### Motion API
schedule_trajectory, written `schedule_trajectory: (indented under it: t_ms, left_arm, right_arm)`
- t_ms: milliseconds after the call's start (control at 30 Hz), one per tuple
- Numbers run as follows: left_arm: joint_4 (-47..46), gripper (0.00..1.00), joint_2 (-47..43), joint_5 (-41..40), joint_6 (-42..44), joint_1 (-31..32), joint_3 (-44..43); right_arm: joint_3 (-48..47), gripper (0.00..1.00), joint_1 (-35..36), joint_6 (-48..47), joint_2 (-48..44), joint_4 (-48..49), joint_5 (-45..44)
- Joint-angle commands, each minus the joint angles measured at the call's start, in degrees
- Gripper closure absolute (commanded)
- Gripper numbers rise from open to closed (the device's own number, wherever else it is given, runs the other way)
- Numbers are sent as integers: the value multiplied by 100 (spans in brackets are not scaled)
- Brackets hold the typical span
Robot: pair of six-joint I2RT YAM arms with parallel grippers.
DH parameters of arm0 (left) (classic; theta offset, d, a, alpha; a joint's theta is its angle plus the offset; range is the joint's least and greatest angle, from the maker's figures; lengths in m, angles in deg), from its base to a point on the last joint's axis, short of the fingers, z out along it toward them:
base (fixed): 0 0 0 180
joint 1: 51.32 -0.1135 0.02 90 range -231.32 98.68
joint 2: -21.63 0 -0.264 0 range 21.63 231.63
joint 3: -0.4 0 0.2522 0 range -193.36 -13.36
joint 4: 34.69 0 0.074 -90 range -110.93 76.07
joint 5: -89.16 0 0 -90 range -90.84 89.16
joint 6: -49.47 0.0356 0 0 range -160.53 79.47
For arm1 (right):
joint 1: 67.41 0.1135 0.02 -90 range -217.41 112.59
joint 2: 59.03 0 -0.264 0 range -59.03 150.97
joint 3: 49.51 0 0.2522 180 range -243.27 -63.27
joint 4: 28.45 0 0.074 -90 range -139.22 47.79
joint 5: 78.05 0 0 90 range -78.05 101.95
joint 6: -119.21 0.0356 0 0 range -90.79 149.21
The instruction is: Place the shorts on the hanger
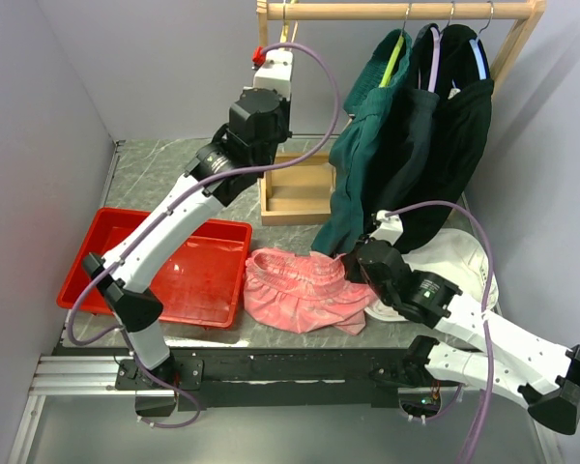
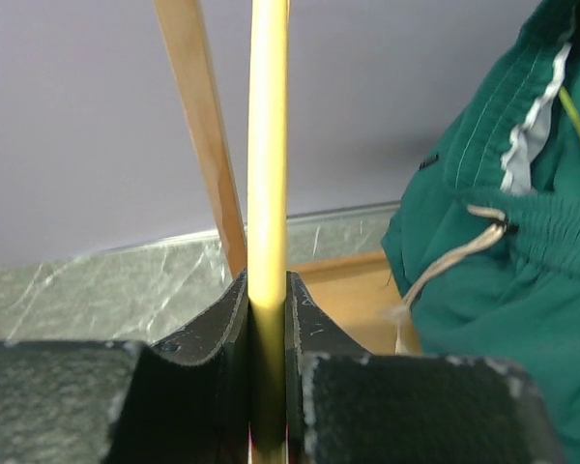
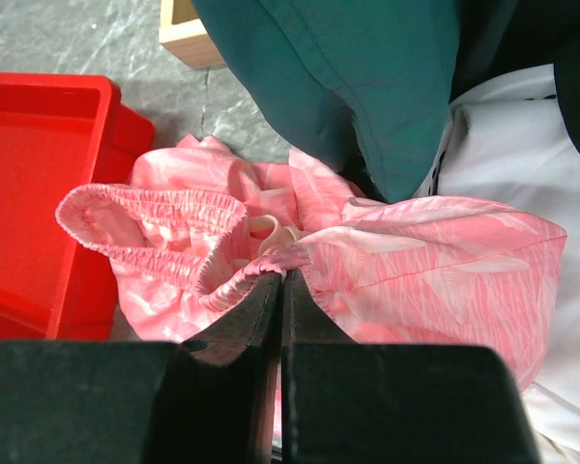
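Note:
The salmon-pink shorts [image 1: 295,290] lie crumpled on the table between the red tray and the white cloth. My right gripper [image 1: 351,263] is shut on the gathered waistband at their right side. The right wrist view shows the jaws [image 3: 281,274] pinching a fold of waistband, with the shorts [image 3: 435,251] spread beyond. My left gripper [image 1: 278,45] is raised at the left end of the wooden rail and is shut on the yellow hanger [image 1: 290,32]. In the left wrist view the hanger's bar [image 2: 268,145] runs straight up out of the closed gripper [image 2: 268,280]. Its hook is out of that view.
A red tray [image 1: 126,242] sits at the left. The wooden rack [image 1: 396,10] and its base [image 1: 295,198] stand at the back, with dark green garments [image 1: 406,145] hanging on other hangers. A white cloth [image 1: 454,261] lies under my right arm. Grey walls close both sides.

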Motion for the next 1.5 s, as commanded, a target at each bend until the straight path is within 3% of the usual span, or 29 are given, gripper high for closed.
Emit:
schedule_trajectory:
  t_ms: [0, 300, 467, 667, 933, 1233, 1467]
  left_arm:
    - [-540, 99, -618, 18, -238, 85, 450]
    - [118, 99, -1206, 106, -1143, 111, 1031]
    - [224, 99, -1777, 545, -1274, 146, 1883]
    - [312, 99, -2885, 1703, -1179, 146, 3262]
    - [952, 99, -4827, 2663, -1029, 146, 4967]
    - [2254, 99, -5786, 4244, -994, 155, 5373]
    - [2597, 99, -6199, 4703, -1099, 208, 5259]
  right_arm:
    - [-2, 99, -22, -1, -171, 159, -123]
    - [42, 99, -22, 34, -268, 141, -167]
    - [15, 100, -31, 25, -277, 89, -247]
    - [15, 100, -31, 25, -294, 80, -299]
    - [121, 100, -22, -10, -338, -16, -598]
    - [121, 100, -602, -141, -189, -219, -625]
    - [-10, 100, -1208, -467, -189, -192, -343]
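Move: Back towards the base lie the shorts that the left hand is taking its yellow hanger to: their middle is about 21 cm back, 8 cm to the right and some 38 cm below. The red tray's middle is roughly 17 cm back, 28 cm left and 41 cm down. From the right hand, which already holds their waistband corner, the shorts' middle lies about 10 cm left, 2 cm back and 9 cm lower; the white basket's middle is some 25 cm right, level ahead and 12 cm lower. Drawing the pinched hanger away from the rail, the left hand sweeps back about 28 cm while sinking some 15 and drifting 10 left, towards the shorts; its wrist turns clockwise and tips down, so the fingers end up pointing rightwards. The right hand keeps its pinch on the waistband and, late on, pulls it about 6 cm right and slightly forward, turning a little clockwise. ##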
